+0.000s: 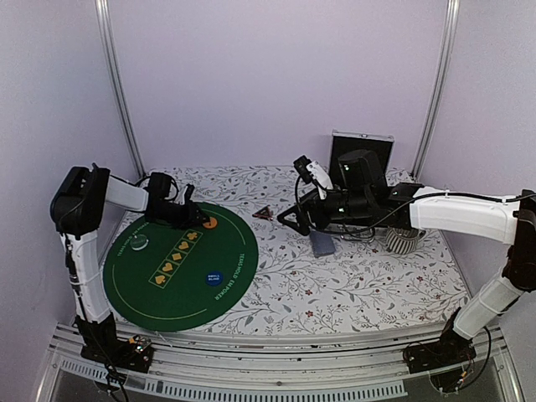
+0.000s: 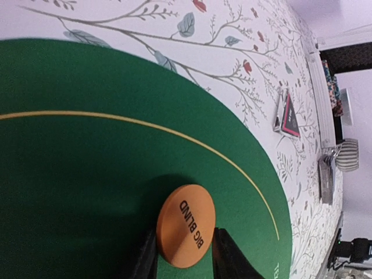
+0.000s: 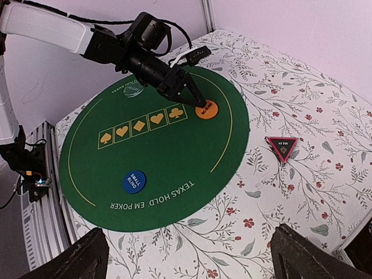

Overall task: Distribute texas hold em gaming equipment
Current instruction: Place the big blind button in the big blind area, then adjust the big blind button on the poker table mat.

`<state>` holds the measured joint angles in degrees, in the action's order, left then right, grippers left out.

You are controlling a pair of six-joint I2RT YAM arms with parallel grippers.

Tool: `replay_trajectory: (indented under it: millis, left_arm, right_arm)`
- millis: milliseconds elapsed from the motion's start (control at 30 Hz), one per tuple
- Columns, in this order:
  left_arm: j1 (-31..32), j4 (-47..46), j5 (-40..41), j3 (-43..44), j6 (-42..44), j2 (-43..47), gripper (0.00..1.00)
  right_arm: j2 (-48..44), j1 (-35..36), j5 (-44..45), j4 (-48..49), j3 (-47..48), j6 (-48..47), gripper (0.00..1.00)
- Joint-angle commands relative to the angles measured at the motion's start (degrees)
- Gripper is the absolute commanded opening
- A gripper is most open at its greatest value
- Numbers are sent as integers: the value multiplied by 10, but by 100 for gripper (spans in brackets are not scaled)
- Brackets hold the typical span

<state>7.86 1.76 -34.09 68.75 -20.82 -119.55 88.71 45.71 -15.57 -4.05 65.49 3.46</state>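
Note:
An orange "BIG BLIND" disc [image 2: 186,225] rests on the round green poker mat [image 1: 167,293] near its far edge. My left gripper [image 2: 186,243] is low over it, with one finger on each side of the disc and the jaws slightly apart. A blue "SMALL BLIND" disc [image 3: 133,181] lies on the mat's near right part. The dark red-edged triangular marker [image 3: 281,147] lies on the floral cloth to the right of the mat. My right gripper [image 3: 197,261] hovers wide open and empty above the cloth. A grey-blue card deck [image 1: 322,244] lies under the right arm.
A silver-and-black case [image 1: 362,151] stands open at the back wall. A ribbed cup [image 1: 404,240] sits under the right forearm. A pale round piece [image 1: 138,243] lies on the mat's left side. Lilac walls enclose the table on three sides.

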Motion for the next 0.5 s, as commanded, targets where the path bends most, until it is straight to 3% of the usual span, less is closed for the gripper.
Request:
replay_trajectory:
  millis: [0, 167, 467]
  left_arm:
    - [-6, 21, 41, 13, 16, 3, 38]
    - [-5, 33, 82, 17, 31, 24, 51]
    - [14, 39, 144, -15, 46, 120, 53]
  right_arm:
    - [3, 0, -1, -11, 10, 4, 99]
    - [-1, 0, 16, -21, 11, 6, 99]
    - [-31, 0, 78, -44, 10, 23, 99]
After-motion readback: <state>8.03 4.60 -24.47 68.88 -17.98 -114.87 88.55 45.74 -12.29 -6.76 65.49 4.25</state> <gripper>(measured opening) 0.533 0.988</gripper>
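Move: Just beyond the left fingertips, about 2 cm right, 1 cm ahead and 1 cm below the hand point, is the big blind button. Roughly 7 cm back and 4 cm left of this hand is the club print; the small blind button is some 25 cm back and 8 cm right, and the red triangle about 5 cm ahead and 24 cm right. From the right hand the big blind button is some 17 cm ahead, 36 cm left and 21 cm lower. Backing off the big blind button, the left hand spreads its already part-open fingers from about a third to half open and comes free. It eases forward and left, then left and up, about 2 cm left, 2 cm up and 1 cm forward in all, while the wrist turns some 10 degrees, its left side rising. ##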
